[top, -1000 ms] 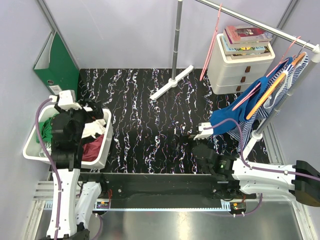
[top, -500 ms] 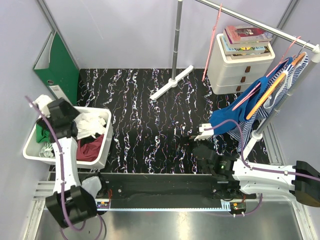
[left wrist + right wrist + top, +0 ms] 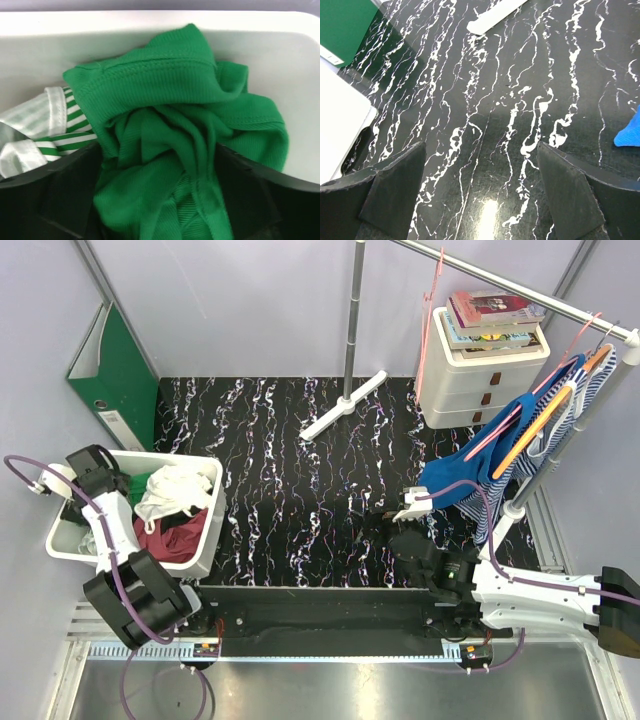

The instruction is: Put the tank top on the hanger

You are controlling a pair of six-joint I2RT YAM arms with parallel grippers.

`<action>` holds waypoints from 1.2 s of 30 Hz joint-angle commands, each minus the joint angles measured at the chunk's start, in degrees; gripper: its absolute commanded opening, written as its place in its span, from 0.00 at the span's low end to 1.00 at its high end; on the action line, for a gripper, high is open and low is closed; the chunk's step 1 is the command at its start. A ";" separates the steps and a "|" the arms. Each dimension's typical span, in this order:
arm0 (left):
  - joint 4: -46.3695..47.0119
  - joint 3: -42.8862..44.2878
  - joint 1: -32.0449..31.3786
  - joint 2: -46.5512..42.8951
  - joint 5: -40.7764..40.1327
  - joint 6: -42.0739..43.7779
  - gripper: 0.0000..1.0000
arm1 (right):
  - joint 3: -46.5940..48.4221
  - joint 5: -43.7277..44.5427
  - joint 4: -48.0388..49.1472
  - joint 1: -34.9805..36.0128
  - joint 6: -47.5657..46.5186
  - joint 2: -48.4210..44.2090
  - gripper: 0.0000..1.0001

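Note:
The green tank top [image 3: 170, 145] lies crumpled in the far left end of the white basket [image 3: 205, 540]; a bit of it shows in the top view [image 3: 136, 483]. My left gripper [image 3: 160, 200] is open and down in the basket, its fingers [image 3: 70, 195] on either side of a bunch of the green fabric. In the top view the left gripper [image 3: 103, 480] is at the basket's left end. The thin pink hanger [image 3: 431, 302] hangs empty on the rail at the back right. My right gripper [image 3: 480, 200] is open and empty, low over the black marbled table [image 3: 300, 470].
The basket also holds white cloth [image 3: 178, 488], dark red cloth [image 3: 178, 537] and a green-and-white striped piece [image 3: 60, 125]. A green binder [image 3: 115, 370] stands behind it. A white drawer unit [image 3: 480, 375] with books, the rail stand [image 3: 345, 405] and hung blue clothes [image 3: 470, 475] are at the right.
My left arm has swung left and gone down into the basket's left end, bringing the open gripper around the green fabric. The right arm has barely moved.

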 commanded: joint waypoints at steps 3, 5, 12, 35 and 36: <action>0.58 1.08 0.20 1.02 6.43 -1.48 0.74 | 1.63 -0.99 0.62 0.24 2.04 0.05 1.00; 1.28 0.82 0.20 0.50 8.63 -1.04 0.67 | 1.54 -1.07 0.70 0.16 2.22 0.32 1.00; 6.28 -1.11 0.20 -3.72 17.33 1.86 0.09 | 0.13 -0.99 0.70 0.24 3.54 -0.03 1.00; 2.51 10.83 -13.07 -22.88 10.30 11.36 0.00 | -4.09 1.74 -5.09 0.24 5.39 -8.21 1.00; 2.34 11.80 -13.07 -23.15 10.74 11.36 0.00 | -4.09 1.74 -5.27 0.24 5.47 -8.30 1.00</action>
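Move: In the left part of the white basket, the green tank top lies about 2 cm below the open left fingers, its middle some 2 cm ahead of them. From that hand, the striped cloth is about 8 cm back and straight in line, the white cloth 18 cm right and 3 cm ahead, and the maroon cloth 19 cm right and 7 cm back. From the right hand, the tank top lies roughly 60 cm left, 5 cm ahead and a little lower. Closing nearly shut on the bunched green fabric, the left fingers pinch the tank top while the hand creeps a few centimetres forward and right, staying low in the basket. It then carries the pinched fabric up about 16 cm and farther right, some 9 cm in all, as the wrist turns clockwise and tips up, swinging the fingers from left-and-down to mostly forward. ##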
